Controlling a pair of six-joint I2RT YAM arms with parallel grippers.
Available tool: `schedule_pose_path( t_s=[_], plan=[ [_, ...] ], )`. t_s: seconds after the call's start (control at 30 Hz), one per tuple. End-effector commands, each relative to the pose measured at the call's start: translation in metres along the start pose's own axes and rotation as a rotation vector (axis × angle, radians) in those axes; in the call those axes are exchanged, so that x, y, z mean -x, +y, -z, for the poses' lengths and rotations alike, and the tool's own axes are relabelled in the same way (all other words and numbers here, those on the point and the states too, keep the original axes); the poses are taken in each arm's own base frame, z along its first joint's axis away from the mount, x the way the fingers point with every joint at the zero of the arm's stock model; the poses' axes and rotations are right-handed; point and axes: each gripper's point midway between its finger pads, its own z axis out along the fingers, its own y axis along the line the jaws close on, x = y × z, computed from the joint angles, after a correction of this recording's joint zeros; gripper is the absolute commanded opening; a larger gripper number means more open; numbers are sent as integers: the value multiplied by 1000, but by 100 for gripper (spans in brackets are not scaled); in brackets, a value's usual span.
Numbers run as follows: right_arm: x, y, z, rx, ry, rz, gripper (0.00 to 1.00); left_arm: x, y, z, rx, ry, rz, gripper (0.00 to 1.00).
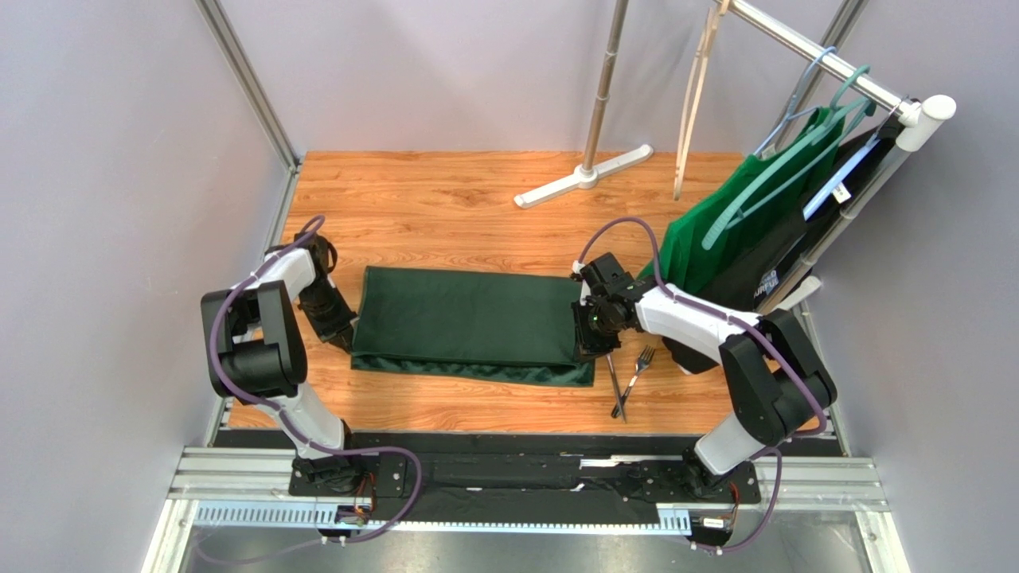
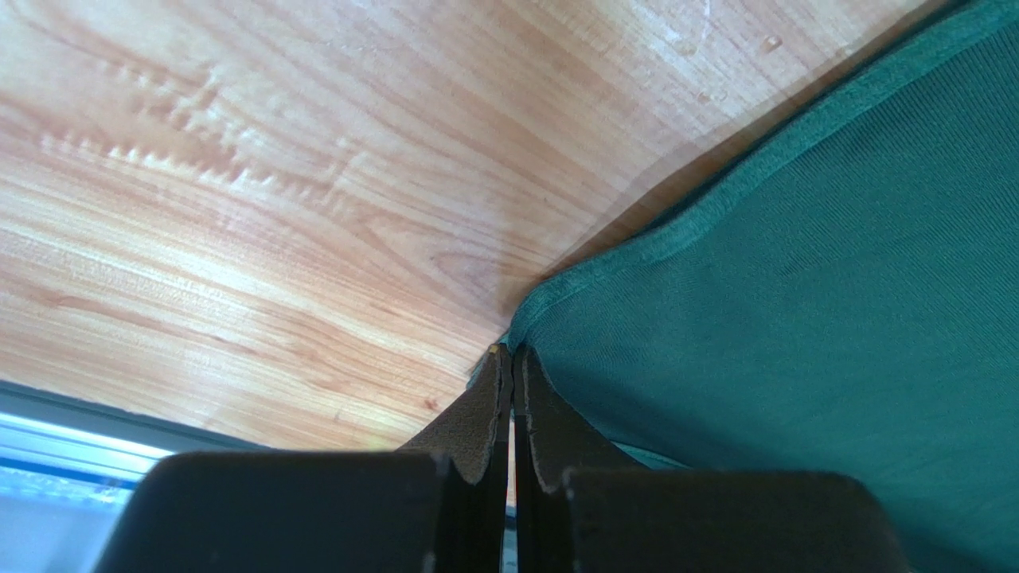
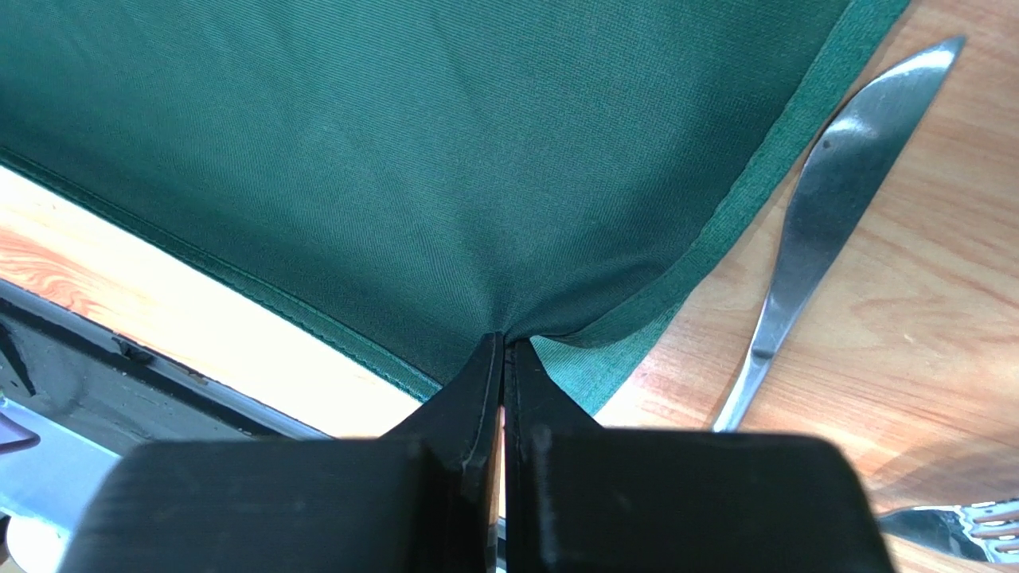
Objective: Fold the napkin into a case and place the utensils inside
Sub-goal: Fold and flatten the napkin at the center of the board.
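Observation:
The dark green napkin (image 1: 467,320) lies folded over as a wide band on the wooden table (image 1: 455,209), with a lower layer showing along its near edge. My left gripper (image 1: 343,336) is shut on the napkin's left corner (image 2: 562,313); the cloth runs right into its tips (image 2: 512,353). At the right end, my right gripper (image 1: 590,346) is shut on a corner too, and the napkin (image 3: 455,179) puckers at its tips (image 3: 502,339). Both utensils lie just right of the cloth: a knife (image 1: 615,384) (image 3: 813,203) and a fork (image 1: 639,369) (image 3: 963,525).
A brighter green garment (image 1: 718,239) on a teal hanger (image 1: 825,102) and a dark one hang from a rack at the back right. The rack's white foot (image 1: 584,177) rests on the far table. Grey walls close both sides; a metal rail (image 1: 526,478) runs along the near edge.

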Motion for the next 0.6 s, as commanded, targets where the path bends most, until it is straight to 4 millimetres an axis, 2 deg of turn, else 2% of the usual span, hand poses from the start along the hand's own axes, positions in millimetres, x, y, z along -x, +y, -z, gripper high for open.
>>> schedule_pose_path(
  t_s=[0.0,0.33,0.37,0.4,0.43,0.47,0.53,0.57],
  plan=[
    [1,-4,-6,-14,-4,-3,0,9,0,-2,-5,-29,-20,0],
    [-6,-8,-12,-16,14,0,0,9,4,-1,17,-31,-26,0],
    [-5,-7,-11,-12,16,5,4,10,4,4,10,-46,-29,2],
    [-5,-5,-6,-8,18,8,8,10,4,10,4,-60,-33,17],
    [-5,-3,-3,-1,15,12,13,8,6,16,8,-74,-26,28],
    [-4,0,4,6,12,20,22,10,7,32,-9,-131,-19,35],
    [1,4,18,15,-20,28,32,7,8,50,-35,-177,-5,45],
    [5,6,23,19,-34,31,46,7,6,69,-71,-240,3,48]
  ],
)
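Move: The left hand holds the top layer's near-left corner, and the lower layer's matching corner lies about 2 cm back, level sideways and 1 cm below. The right hand holds the near-right corner, with the lower corner some 3 cm back, 2 cm right and 2 cm below. From the right hand, the knife's middle is roughly 5 cm right and 3 cm back, the fork's about 8 cm right and 4 cm back, both some 2 cm below. Down about 1 cm goes the right hand, setting its corner of the top layer onto the lower one, while the left stays almost still, pinching the other corner close to the board. Then both open partway, the left rising roughly 1 cm off its corner, the right easing back slightly at nearly the same height, close around the cloth. ##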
